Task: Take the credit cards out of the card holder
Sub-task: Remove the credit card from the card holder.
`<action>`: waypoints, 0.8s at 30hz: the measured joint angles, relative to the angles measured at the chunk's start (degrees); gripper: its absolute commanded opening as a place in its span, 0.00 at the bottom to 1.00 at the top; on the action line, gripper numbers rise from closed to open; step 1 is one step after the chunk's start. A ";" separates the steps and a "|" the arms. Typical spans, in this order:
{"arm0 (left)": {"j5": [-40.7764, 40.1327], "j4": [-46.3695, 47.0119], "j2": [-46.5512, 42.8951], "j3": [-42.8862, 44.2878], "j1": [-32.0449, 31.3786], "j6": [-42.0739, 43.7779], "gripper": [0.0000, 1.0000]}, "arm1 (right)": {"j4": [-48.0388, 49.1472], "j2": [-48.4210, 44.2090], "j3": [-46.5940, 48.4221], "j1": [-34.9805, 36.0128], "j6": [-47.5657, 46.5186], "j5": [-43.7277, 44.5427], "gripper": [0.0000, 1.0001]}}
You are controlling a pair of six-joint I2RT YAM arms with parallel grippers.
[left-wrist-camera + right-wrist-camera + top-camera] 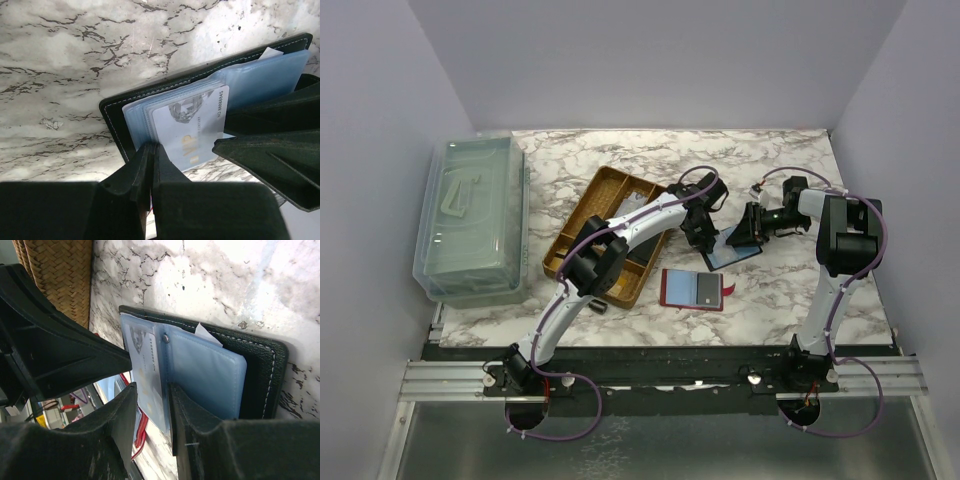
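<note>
The black card holder (pixel 738 248) lies open on the marble, its blue plastic sleeves (pixel 260 75) fanned up. A pale credit card (pixel 192 130) sticks partway out of a sleeve. My left gripper (pixel 153 147) is shut, its tips pinching that card's near corner. My right gripper (pixel 152 387) stands part open, straddling the sleeve edge and the card (pixel 147 375); a gap shows beside one finger. In the top view both grippers meet over the holder, left gripper (pixel 701 236) and right gripper (pixel 753 226). A red card holder lies open on the table in front.
A wicker tray (pixel 605 235) sits just left of the holder, under the left arm. A clear plastic box (pixel 475 220) stands at the far left. The right gripper's finger (pixel 270 150) crowds the left wrist view. Bare marble (pixel 790 290) lies to the front right.
</note>
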 measured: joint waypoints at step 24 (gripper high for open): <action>0.57 -0.72 1.16 1.73 0.00 -0.37 0.29 | 0.00 0.00 0.00 0.00 0.00 -0.02 0.38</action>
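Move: The white credit card in the open black card holder has its middle about 3 cm to the right of the left hand point, roughly 1 cm ahead and level in height. The black card holder's middle is some 6 cm right and 1 cm ahead, 1 cm lower. The open red card holder lies about 10 cm back and 4 cm left, 2 cm lower. From the right hand, the card is about 2 cm left, level fore and aft. Spreading its nearly shut fingertips to about a quarter open, the left hand stays almost in place, pointing down at the card's left edge. The tip on its right bears on that edge and pushes the card to the right, towards the right hand. The right hand holds still at the pages, its part-open fingers on either side of the card's free edge. ##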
